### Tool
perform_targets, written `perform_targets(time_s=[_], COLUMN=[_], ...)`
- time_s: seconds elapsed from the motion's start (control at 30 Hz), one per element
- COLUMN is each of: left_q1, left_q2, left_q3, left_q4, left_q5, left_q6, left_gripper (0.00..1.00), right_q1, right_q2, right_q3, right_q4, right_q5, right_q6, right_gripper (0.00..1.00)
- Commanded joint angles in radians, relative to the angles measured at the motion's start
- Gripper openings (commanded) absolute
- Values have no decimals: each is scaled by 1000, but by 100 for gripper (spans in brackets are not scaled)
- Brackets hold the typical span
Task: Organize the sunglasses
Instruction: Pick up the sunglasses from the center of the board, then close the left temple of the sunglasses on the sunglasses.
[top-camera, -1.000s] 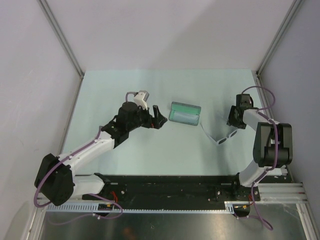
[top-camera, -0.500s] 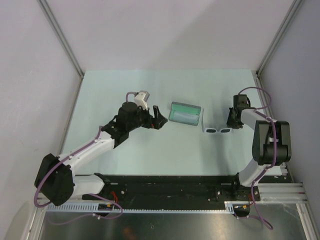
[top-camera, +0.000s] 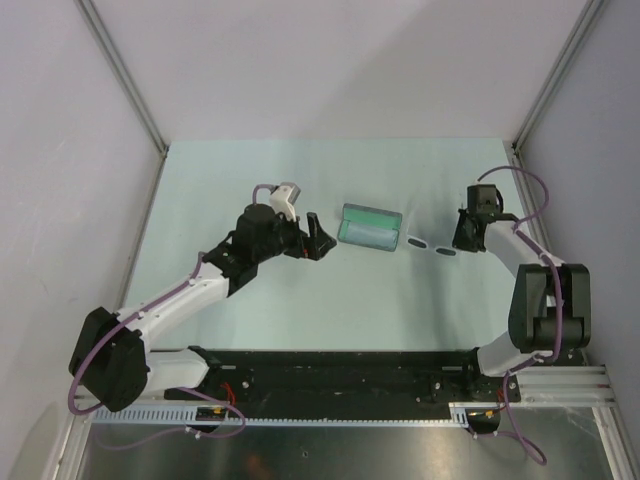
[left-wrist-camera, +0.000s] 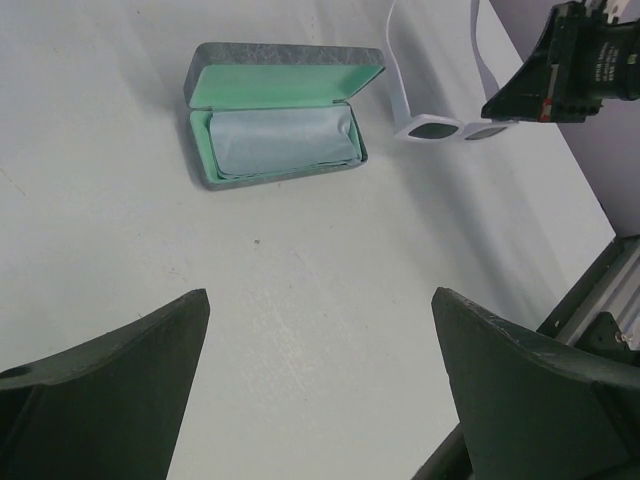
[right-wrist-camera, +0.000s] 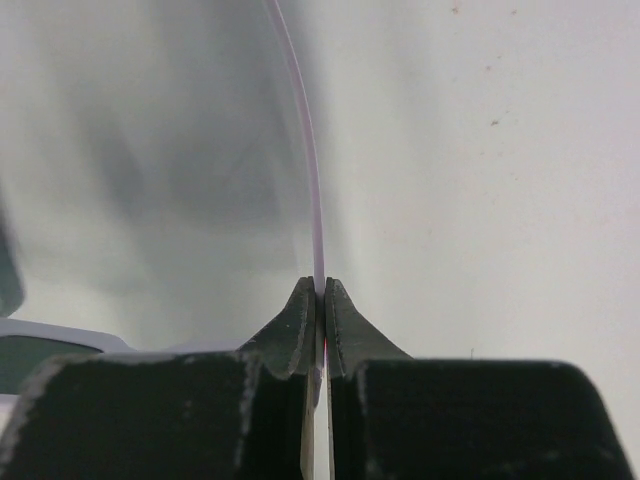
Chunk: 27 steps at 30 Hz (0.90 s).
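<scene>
The sunglasses have a white frame and dark lenses, and they sit just right of the open grey case. In the left wrist view the sunglasses show their thin white arms running away from the lenses. My right gripper is shut on one thin white arm. From above, the right gripper is at the right end of the pair. My left gripper stands open and empty, left of the case.
A grey-blue cloth lies inside the case on its mint-green lining. Grey walls with metal corner posts enclose the table. The black base rail runs along the near edge.
The right gripper has closed on an arm of the sunglasses. The pair has moved away from the near edge and left, up beside the case. The left arm has stayed put.
</scene>
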Motion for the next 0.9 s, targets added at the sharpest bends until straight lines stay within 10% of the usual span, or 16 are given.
perform_targets(time_s=[0.0,0.87], left_q1=[5,27], left_q2=[-40,-167], left_q3=[-6,342], left_q4=[30,30], left_q5=[38,676], left_q6=[-7,-75], left_gripper=[100,100], right_q1=[50,604], right_q2=[-124,-822], right_q3=[11,10], right_q4=[-34,49], right_q5=[-6,-79], right_q6=[27,-36], right_gripper=[0,0])
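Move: The sunglasses are already pinched near the right-hand hinge; their middle lies about 7 cm to the right gripper's left and 4 cm farther out, at about its height. The open case with the cloth in it stands some 22 cm to that gripper's left, 5 cm ahead and 4 cm below. From the left gripper, the sunglasses are about 27 cm to the right, 9 cm ahead and 13 cm lower, and the case about 11 cm right, 12 cm ahead and 17 cm down. Keep the right gripper shut on the sunglasses and swing it up about 24 cm, left some 16 cm towards the left gripper and back about 10 cm, tipping its fingers up from the board and turning it counter-clockwise. Raise the left gripper, empty and wide open, about 18 cm, drawing it back some 7 cm while it turns clockwise. ##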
